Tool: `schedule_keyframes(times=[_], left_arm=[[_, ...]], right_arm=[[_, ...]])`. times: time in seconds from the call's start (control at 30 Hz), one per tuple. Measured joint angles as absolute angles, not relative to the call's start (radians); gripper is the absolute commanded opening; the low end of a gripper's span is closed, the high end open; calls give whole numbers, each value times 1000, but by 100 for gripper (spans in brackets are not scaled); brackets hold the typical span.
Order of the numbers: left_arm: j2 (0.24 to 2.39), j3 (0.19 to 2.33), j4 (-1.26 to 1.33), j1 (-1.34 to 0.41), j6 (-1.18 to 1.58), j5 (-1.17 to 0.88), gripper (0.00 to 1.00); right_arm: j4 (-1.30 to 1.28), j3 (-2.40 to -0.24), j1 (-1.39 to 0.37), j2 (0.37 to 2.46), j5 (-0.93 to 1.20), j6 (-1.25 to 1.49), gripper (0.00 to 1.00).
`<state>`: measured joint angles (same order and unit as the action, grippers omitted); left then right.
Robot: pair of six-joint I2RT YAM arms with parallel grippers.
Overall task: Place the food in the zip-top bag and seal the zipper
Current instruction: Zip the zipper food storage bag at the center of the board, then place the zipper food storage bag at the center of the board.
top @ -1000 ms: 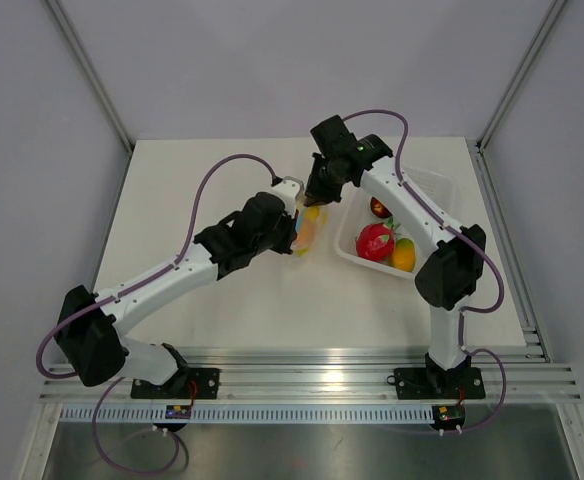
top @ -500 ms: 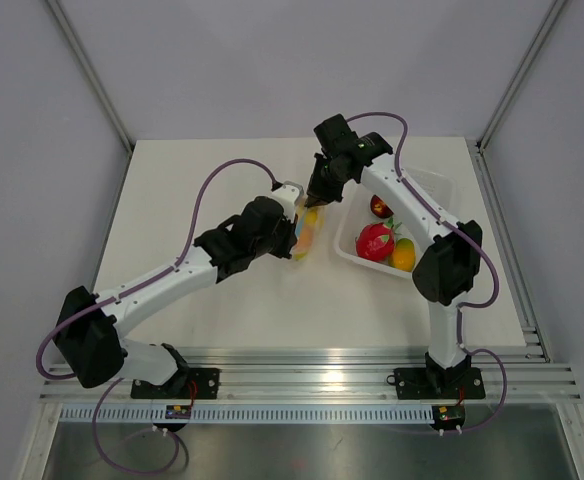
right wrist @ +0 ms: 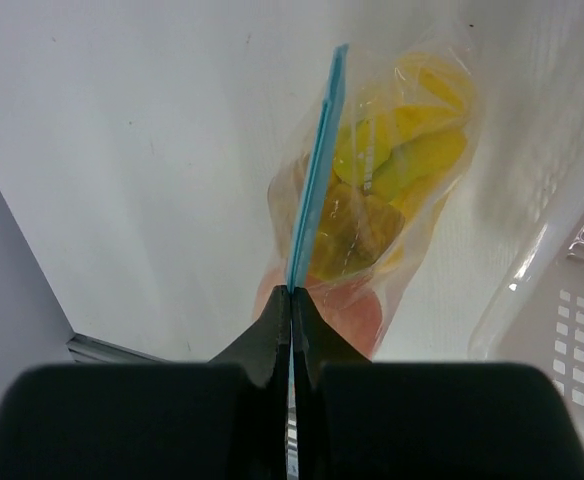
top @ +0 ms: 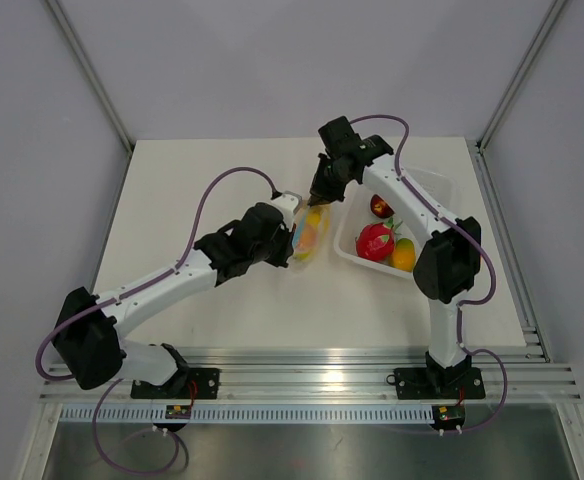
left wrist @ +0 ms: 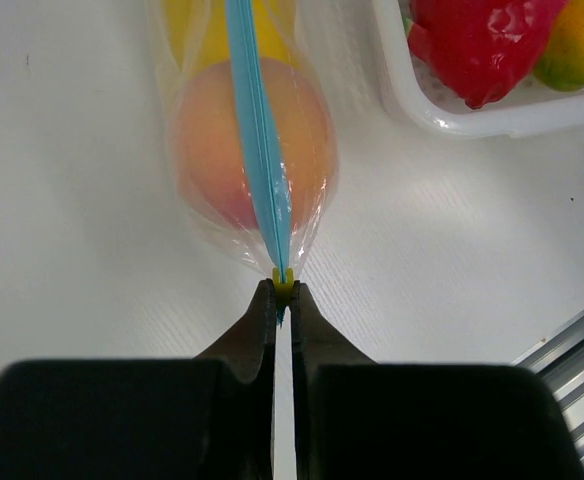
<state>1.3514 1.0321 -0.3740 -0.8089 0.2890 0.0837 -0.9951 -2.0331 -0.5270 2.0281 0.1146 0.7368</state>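
The clear zip-top bag (top: 310, 234) hangs from my grippers above the table left of the tray, holding the food: a yellow banana bunch (right wrist: 412, 150) and an orange-pink peach (left wrist: 212, 150). Its light-blue zipper (left wrist: 257, 130) runs straight along the top edge. My left gripper (left wrist: 283, 283) is shut on the small yellow slider at one end of the zipper (right wrist: 315, 170). My right gripper (right wrist: 290, 290) is shut on the blue strip itself. In the top view the left gripper (top: 296, 236) sits by the bag's left side and the right gripper (top: 319, 200) at its far end.
A white tray (top: 427, 185) stands right of the bag, holding a red fruit (top: 374, 241), an orange-yellow one (top: 403, 255) and a dark red one (top: 380, 207). The tray's corner (left wrist: 452, 120) lies close to the bag. A metal rail (top: 352, 360) runs along the near edge.
The two grippers have drawn slightly apart along the zipper, the right one shifting right. More of the bag now shows between them. Both stay shut.
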Motion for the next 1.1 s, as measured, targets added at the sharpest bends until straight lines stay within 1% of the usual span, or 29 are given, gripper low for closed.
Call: schedule_keyframes(times=[0.2,0.43,0.47,0.5,0.53,0.57,0.63,0.67,0.7,0.83,1.1], left_arm=[[1361,1032,-389,-809,289,56,0],[1362,1032,-384,-809,289,40,0],[1362,1032,-382,-809,289,38,14],[1362,1033,-382,-809,289,36,30],[1362,1037,-385,-809,287,33,36],[1362,1045,-414,-809,290,16,44],[1364,1055,-465,-811,295,-7,53],[1365,1062,-489,-811,297,-18,62],[1365,1068,-508,-810,296,-23,65],[1351,1095,-538,-762,313,-34,66],[1155,1095,-527,-466,408,-59,70]], right_arm=[[-956,-1955,-522,2025,115,737,0],[-945,-1951,-522,2010,116,737,0],[-944,-1951,-522,2009,116,737,0],[-941,-1951,-522,2009,117,737,0],[-938,-1951,-522,2009,116,737,0],[-919,-1951,-520,2009,104,737,0],[-879,-1951,-504,2009,89,737,0],[-863,-1952,-493,2009,84,737,0],[-852,-1952,-486,2009,79,736,0],[-818,-1952,-462,2008,64,732,0],[-803,-1952,-464,2008,72,719,0]])
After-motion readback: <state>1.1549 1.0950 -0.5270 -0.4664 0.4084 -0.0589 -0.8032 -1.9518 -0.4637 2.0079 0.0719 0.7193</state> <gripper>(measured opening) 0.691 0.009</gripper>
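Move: The left fingers already pinch the yellow near end of the bag's blue zipper; the peach in the bag sits about 6 cm ahead of them, 3 cm right and 4 cm lower, and the fruit basket about 11 cm ahead and 24 cm right. The right fingers hold the zipper farther along, with its near end some 12 cm back and 6 cm left of them, the peach about 6 cm back, 2 cm left and 6 cm below. Dip the right gripper about 2 cm, then draw it some 5 cm forward and slightly right, still shut on the zipper. As it sets off forward, open the left gripper to let go of the zipper's near end, ease it back a couple of centimetres, then swing it away from the bag, about 9 cm left and 8 cm up, coming forward again and turning counter-clockwise some 15 degrees. ##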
